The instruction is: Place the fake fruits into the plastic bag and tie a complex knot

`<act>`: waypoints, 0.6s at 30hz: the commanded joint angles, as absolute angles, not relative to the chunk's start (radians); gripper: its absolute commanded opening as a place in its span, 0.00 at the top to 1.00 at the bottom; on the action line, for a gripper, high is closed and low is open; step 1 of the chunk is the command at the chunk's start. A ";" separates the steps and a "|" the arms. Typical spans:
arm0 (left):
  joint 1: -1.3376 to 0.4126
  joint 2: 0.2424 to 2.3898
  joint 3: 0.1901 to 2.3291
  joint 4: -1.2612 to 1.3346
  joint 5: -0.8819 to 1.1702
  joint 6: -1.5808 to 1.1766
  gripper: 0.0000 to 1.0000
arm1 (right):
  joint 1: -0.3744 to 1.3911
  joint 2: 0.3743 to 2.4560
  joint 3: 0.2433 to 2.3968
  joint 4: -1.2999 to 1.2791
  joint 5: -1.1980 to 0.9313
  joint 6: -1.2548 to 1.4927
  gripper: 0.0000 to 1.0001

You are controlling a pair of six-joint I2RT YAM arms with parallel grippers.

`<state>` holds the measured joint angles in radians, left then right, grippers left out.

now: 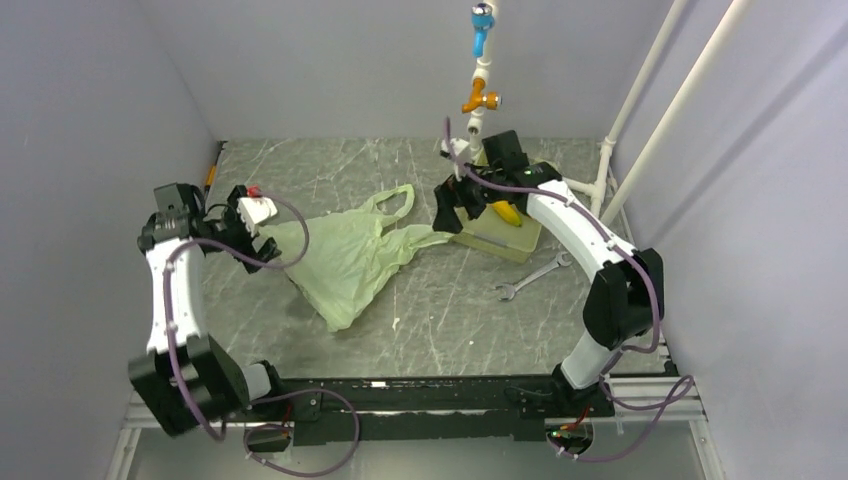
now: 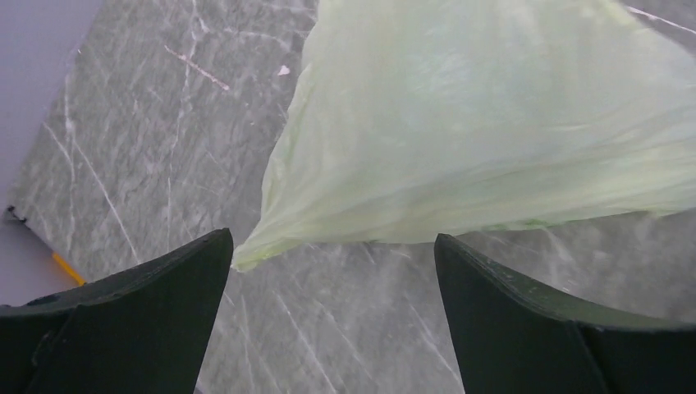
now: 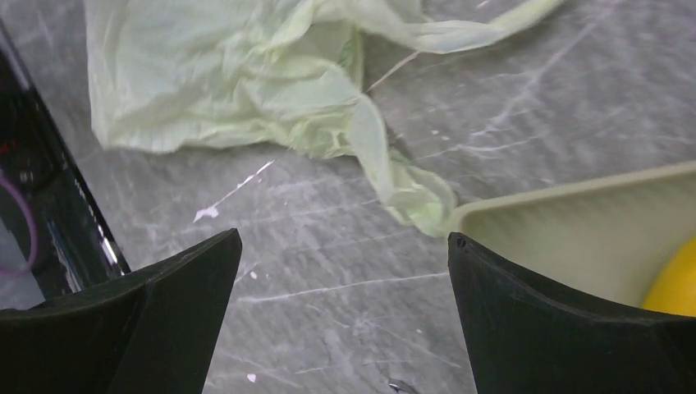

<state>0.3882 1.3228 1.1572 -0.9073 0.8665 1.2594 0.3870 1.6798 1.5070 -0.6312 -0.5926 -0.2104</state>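
Note:
The pale yellow-green plastic bag (image 1: 350, 255) lies flat and crumpled on the marble table, handles toward the right. My left gripper (image 1: 262, 235) stands open at the bag's left corner. In the left wrist view the bag (image 2: 492, 123) ends in a point just beyond the left gripper (image 2: 332, 246), with nothing between the jaws. My right gripper (image 1: 455, 215) is open at the handle end. In its wrist view the bag (image 3: 246, 82) trails a twisted handle to the tray's corner, ahead of the right gripper (image 3: 345, 242). One yellow fake fruit (image 3: 677, 287) lies in the tray, also seen from above (image 1: 507, 212).
A rigid pale green tray (image 1: 505, 243) sits at the back right, its rim (image 3: 574, 185) by my right finger. A steel wrench (image 1: 535, 275) lies in front of it. White pipes with an orange valve (image 1: 480, 100) hang at the back. An orange pencil-like stick (image 2: 66, 267) lies at the left wall.

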 commanded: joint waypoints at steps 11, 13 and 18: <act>0.042 0.713 0.730 -1.156 0.831 1.302 0.01 | 0.518 1.941 1.624 -0.664 -0.583 -0.504 0.00; -0.058 0.655 0.663 -1.111 0.804 1.217 0.01 | 0.535 1.966 1.611 -0.659 -0.570 -0.530 0.00; -0.280 0.607 0.556 -0.886 0.633 0.985 0.01 | 0.546 2.019 1.603 -0.633 -0.559 -0.517 0.06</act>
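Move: From the right hand, the plastic bag's near handle lies about 5 cm left, 1 cm ahead and some 19 cm down; the far handle is about 10 cm left and 11 ahead, the fruit basket's middle 15 right and 10 ahead, the wrench 20 right and 8 back. The left hand goes for the bag's near bottom corner, roughly 17 cm back, 15 right and 19 below; the far bottom corner is about 8 ahead and 5 left. The left hand swings some 19 cm back and 13 cm to the right towards the bag's near bottom corner, rising slightly before it sinks well below its starting height, turning about 25 degrees clockwise with its fingers staying wide open. Meanwhile the right hand, also still open, sinks about 12 cm over the bag's near handle while easing left, after a small first pull back, and turns nearly 20 degrees counter-clockwise with its left side dipping. ##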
